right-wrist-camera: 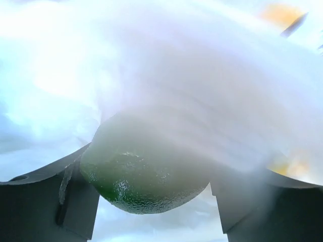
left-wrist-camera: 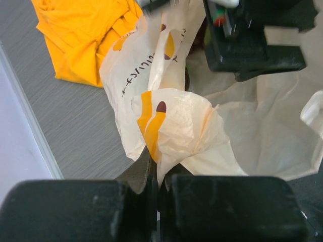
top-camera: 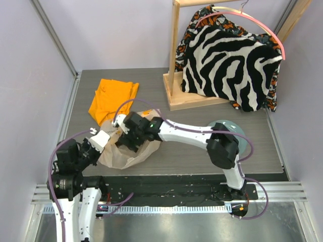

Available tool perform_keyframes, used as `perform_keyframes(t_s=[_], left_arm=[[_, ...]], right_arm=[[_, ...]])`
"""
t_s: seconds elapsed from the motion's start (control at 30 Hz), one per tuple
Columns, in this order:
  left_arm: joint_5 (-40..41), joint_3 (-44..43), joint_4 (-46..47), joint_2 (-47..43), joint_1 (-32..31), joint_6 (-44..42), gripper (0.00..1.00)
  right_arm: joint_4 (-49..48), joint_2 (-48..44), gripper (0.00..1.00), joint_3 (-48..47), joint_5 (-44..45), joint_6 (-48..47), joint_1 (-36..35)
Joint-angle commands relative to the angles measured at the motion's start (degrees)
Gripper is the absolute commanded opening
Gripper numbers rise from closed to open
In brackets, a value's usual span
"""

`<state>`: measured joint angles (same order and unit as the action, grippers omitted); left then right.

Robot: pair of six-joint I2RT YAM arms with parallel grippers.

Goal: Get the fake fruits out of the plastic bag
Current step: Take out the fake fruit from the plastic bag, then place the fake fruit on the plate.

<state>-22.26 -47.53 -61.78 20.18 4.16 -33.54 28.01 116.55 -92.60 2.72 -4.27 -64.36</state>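
The plastic bag (top-camera: 121, 157) lies crumpled at the table's near left. My left gripper (left-wrist-camera: 159, 174) is shut on a bunched edge of the bag (left-wrist-camera: 192, 126) and holds it up. My right gripper (top-camera: 129, 142) reaches into the bag's mouth. In the right wrist view a green avocado (right-wrist-camera: 141, 176) fills the gap between its fingers, and the right gripper (right-wrist-camera: 151, 184) is shut on it. Hazy bag film (right-wrist-camera: 202, 75) drapes over the avocado's top and blurs the view. Other fake fruits are hidden.
A folded orange cloth (top-camera: 112, 100) lies just behind the bag, also in the left wrist view as the orange cloth (left-wrist-camera: 86, 35). A wooden rack (top-camera: 176, 101) with a zebra-patterned garment (top-camera: 229, 65) stands at the back right. A round grey disc (top-camera: 243, 133) sits by the right arm.
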Motion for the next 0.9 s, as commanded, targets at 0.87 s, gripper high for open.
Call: perform_keyframes(t_s=[0.87], left_arm=[[-4.02,-5.38,24.86,22.53,-1.18,24.4,0.0]], right_arm=[[15.49,-40.8,0.34,22.09,19.76,-28.69,37.45]])
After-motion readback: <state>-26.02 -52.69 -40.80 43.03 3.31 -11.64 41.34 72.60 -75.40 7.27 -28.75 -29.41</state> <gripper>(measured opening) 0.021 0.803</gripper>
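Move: Down inside the bag, the right hand already pinches a green fruit; the plate lies about 41 cm to its right and 3 cm farther out, some 7 cm lower. The wooden stand's base is roughly 24 cm ahead and 29 cm to the right, the orange cloth 21 cm ahead and 7 cm left. From the left hand, gripping the bag's rim, the bag's middle is about 8 cm ahead, 12 cm right and 16 cm below. Pulling the green fruit straight up out of the bag by about 27 cm, the right hand then swings right some 32 cm and a little forward, sinking again towards the plate's far left side, its grip unchanged. Meanwhile the left hand keeps the rim pinched, carries it about 10 cm forward and slightly up, and rolls its left side down some 20 degrees. ##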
